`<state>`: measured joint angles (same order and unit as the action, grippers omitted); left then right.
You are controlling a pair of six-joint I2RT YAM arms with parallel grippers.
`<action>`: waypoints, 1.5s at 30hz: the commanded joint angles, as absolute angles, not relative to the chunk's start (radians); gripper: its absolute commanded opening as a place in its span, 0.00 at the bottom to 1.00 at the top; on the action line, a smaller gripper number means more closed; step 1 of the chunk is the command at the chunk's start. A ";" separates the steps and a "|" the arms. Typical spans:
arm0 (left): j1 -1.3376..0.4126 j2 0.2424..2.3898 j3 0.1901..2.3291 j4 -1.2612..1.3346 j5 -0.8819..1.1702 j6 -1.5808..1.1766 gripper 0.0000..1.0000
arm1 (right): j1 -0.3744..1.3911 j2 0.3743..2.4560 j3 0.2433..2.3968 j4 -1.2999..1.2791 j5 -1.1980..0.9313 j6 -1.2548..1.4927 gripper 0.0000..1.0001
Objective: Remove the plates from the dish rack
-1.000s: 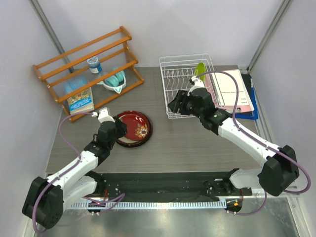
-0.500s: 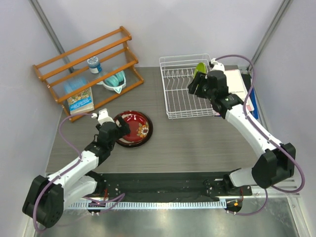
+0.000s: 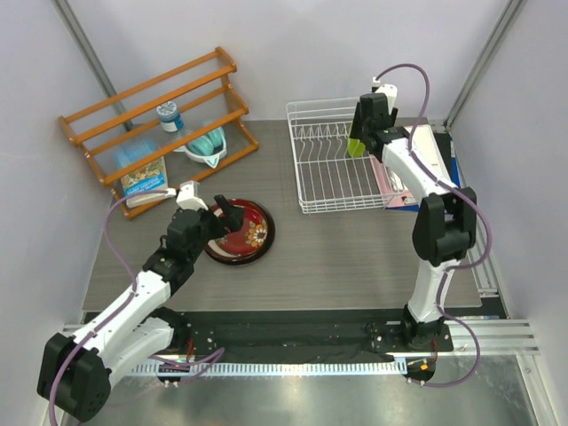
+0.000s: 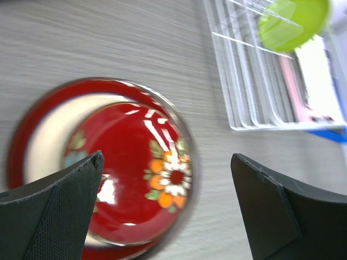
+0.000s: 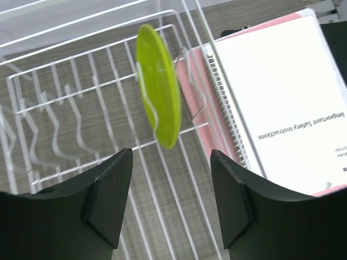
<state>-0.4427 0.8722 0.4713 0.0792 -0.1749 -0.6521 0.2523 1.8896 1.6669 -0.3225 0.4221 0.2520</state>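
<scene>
The white wire dish rack (image 3: 330, 164) stands at the back right and holds one plate, the small lime green plate (image 5: 159, 105), upright on edge between tines near the rack's right side. My right gripper (image 5: 171, 187) is open and empty, hovering just above the green plate (image 3: 356, 146). On the table left of the rack lies a stack: the patterned dark red plate (image 4: 130, 168) on the red-rimmed cream plate (image 4: 46, 127), with a dark outer rim (image 3: 267, 232) under them. My left gripper (image 4: 168, 208) is open and empty, just above the stack's near edge.
An orange wooden shelf (image 3: 155, 120) at the back left holds a teal item (image 3: 206, 142), a jar (image 3: 169, 115) and a book (image 3: 145, 182). A pink and white spiral binder (image 5: 276, 92) lies against the rack's right side. Enclosure walls stand on both sides.
My right arm swung from the rack's front edge to its back right corner, over the green plate. My left gripper rose slightly and shifted right over the stack.
</scene>
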 commanded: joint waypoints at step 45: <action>-0.440 1.011 0.508 0.199 0.009 -0.652 0.99 | 0.258 1.933 1.936 -0.357 0.656 0.014 0.01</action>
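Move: The green plate stands on edge in the dish rack, its middle about 9 cm ahead of the right hand, 2 cm to its right and 11 cm below. The rack's middle lies roughly 3 cm ahead of that hand, 3 cm to its left and 15 cm down. The notebook is some 5 cm ahead, 16 cm to its right and 18 cm below. From the left hand the green plate lies about 27 cm ahead, 35 cm to the right and 6 cm lower. The right fingers shut on the green plate's near upper rim and pinch it, after a reach of about 6 cm forward and 7 cm down, slightly right; the hand then lifts some 4 cm, easing back late. The open left hand shifts about 4 cm right over the stacked plates, turning clockwise some 10 degrees, dips, and partly rises again. ##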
